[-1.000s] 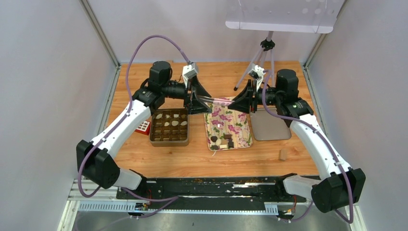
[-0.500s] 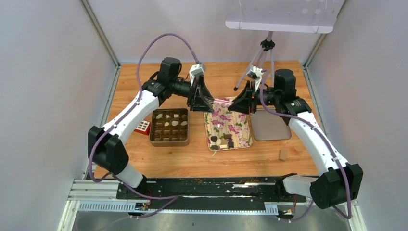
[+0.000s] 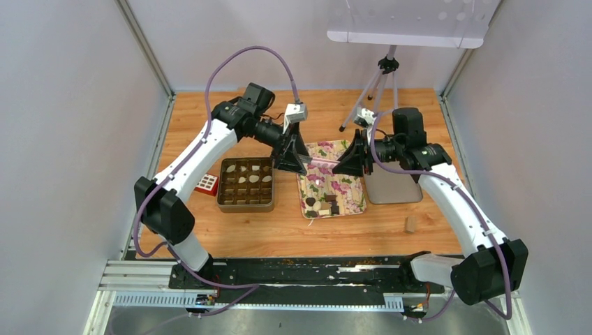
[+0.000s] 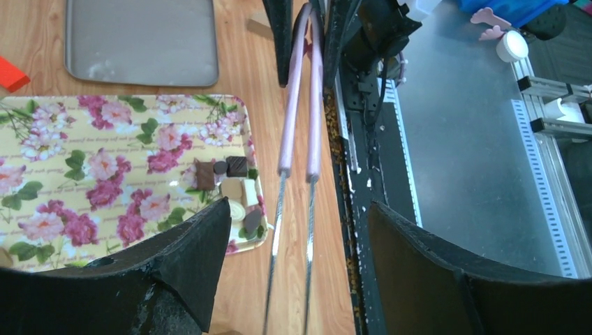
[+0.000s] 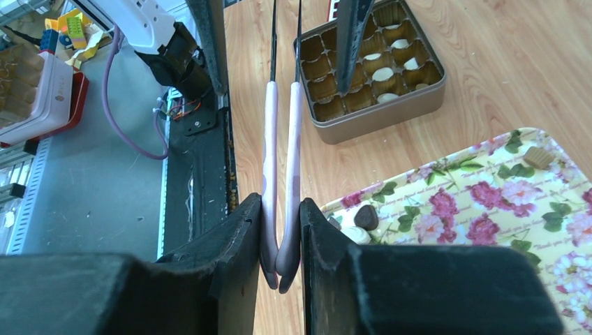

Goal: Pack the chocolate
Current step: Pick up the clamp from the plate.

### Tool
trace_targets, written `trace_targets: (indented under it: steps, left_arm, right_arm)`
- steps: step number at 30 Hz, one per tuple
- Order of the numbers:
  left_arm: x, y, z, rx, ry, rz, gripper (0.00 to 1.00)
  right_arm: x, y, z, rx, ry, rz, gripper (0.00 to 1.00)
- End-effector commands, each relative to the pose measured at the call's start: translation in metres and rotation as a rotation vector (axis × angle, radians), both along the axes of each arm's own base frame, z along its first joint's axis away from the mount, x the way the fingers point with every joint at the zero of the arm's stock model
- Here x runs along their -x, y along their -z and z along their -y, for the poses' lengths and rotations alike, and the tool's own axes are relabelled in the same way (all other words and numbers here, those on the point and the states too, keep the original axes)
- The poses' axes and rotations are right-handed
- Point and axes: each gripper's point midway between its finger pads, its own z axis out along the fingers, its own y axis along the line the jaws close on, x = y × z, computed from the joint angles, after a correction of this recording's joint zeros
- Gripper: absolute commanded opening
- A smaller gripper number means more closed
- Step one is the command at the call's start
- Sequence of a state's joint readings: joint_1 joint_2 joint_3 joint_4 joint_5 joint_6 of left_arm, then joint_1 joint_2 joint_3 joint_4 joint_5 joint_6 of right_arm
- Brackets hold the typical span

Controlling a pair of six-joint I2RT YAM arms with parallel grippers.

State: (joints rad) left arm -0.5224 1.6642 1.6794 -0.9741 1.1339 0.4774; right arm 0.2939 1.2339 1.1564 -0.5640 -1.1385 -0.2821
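A pair of tongs point(image 3: 318, 162) with pink handles and thin metal prongs hangs level over the far end of the floral tray point(image 3: 338, 179). My right gripper point(image 5: 280, 202) is shut on the tongs point(image 5: 281, 139) at the joined pink end. My left gripper point(image 4: 300, 206) stands open around the metal prongs point(image 4: 287, 251), with a gap on each side. The chocolate point(image 3: 322, 204), dark and cream pieces, lies at the tray's near end, also visible as chocolate point(image 4: 229, 183) beside the left finger. Several cream pieces sit in the gold compartment box point(image 3: 246, 183), left of the tray.
A grey flat lid point(image 3: 391, 185) lies right of the floral tray. A red block point(image 3: 207, 183) sits left of the box. A tan block lies near the front right. A tripod point(image 3: 374, 91) stands at the back.
My left arm has swung right and lower, and its jaws have narrowed a little around the prongs. The tongs and right gripper have shifted slightly toward the near side, over the tray.
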Motion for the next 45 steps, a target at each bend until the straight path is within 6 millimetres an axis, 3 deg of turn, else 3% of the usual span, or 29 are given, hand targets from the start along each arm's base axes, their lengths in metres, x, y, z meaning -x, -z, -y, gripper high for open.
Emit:
trace_targets:
  steps: [1, 5, 8, 16, 26, 32, 38, 45]
  left_arm:
    - [0.007, -0.015, -0.005, 0.058, 0.019, 0.058, 0.8]
    - [0.0, -0.023, 0.001, 0.084, -0.023, 0.059, 0.81]
    - [0.004, -0.017, 0.009, 0.083, -0.007, 0.055, 0.82]
    - [0.0, -0.017, 0.03, 0.085, 0.011, 0.011, 0.73]
    - [0.002, -0.014, 0.033, 0.081, 0.021, -0.037, 0.58]
    - [-0.002, -0.01, 0.034, 0.072, 0.018, -0.049, 0.56]
    - [-0.004, -0.006, 0.035, 0.06, 0.019, -0.046, 0.6]
    - [-0.006, 0.001, 0.033, 0.042, 0.026, -0.027, 0.5]
  right_arm:
    - [0.014, -0.011, -0.002, -0.046, -0.034, 0.033, 0.18]
    - [0.015, -0.007, 0.002, -0.033, -0.028, 0.027, 0.18]
    - [0.014, -0.007, 0.0, -0.044, -0.032, 0.024, 0.18]
    - [0.002, -0.009, -0.005, -0.059, -0.028, 0.02, 0.19]
    - [0.0, -0.011, -0.004, -0.066, -0.002, 0.046, 0.19]
    - [0.001, -0.012, -0.004, -0.074, 0.004, 0.052, 0.2]
    - [0.001, -0.013, -0.004, -0.079, 0.008, 0.051, 0.19]
    - [-0.002, -0.012, -0.005, -0.081, 0.01, 0.047, 0.2]
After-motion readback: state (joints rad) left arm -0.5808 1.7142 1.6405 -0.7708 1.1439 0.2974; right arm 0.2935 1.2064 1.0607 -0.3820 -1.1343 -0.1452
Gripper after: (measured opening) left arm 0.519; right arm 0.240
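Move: The clamp's pink legs reach from the right hand's grip towards the left hand. Their middle is about 5 cm to the left hand's right, level front to back and perhaps 1 cm lower, and some 4 cm to the right hand's left, also about 1 cm lower. From the left hand, the flowered plate's middle lies roughly 9 cm ahead, 10 cm right and 25 cm below; the chocolate box sits about 7 cm ahead, 19 cm left and 23 cm below. The right fingers keep their pinch on the tips of the clamp's pink legs, that hand only dipping back about 1 cm and returning, while the left hand slides roughly 3 cm to its right along the clamp towards the right gripper. It then sinks about 1 cm, its still-open fingers narrowing from about three-quarters to half open astride the legs; no firm grip shows yet. ##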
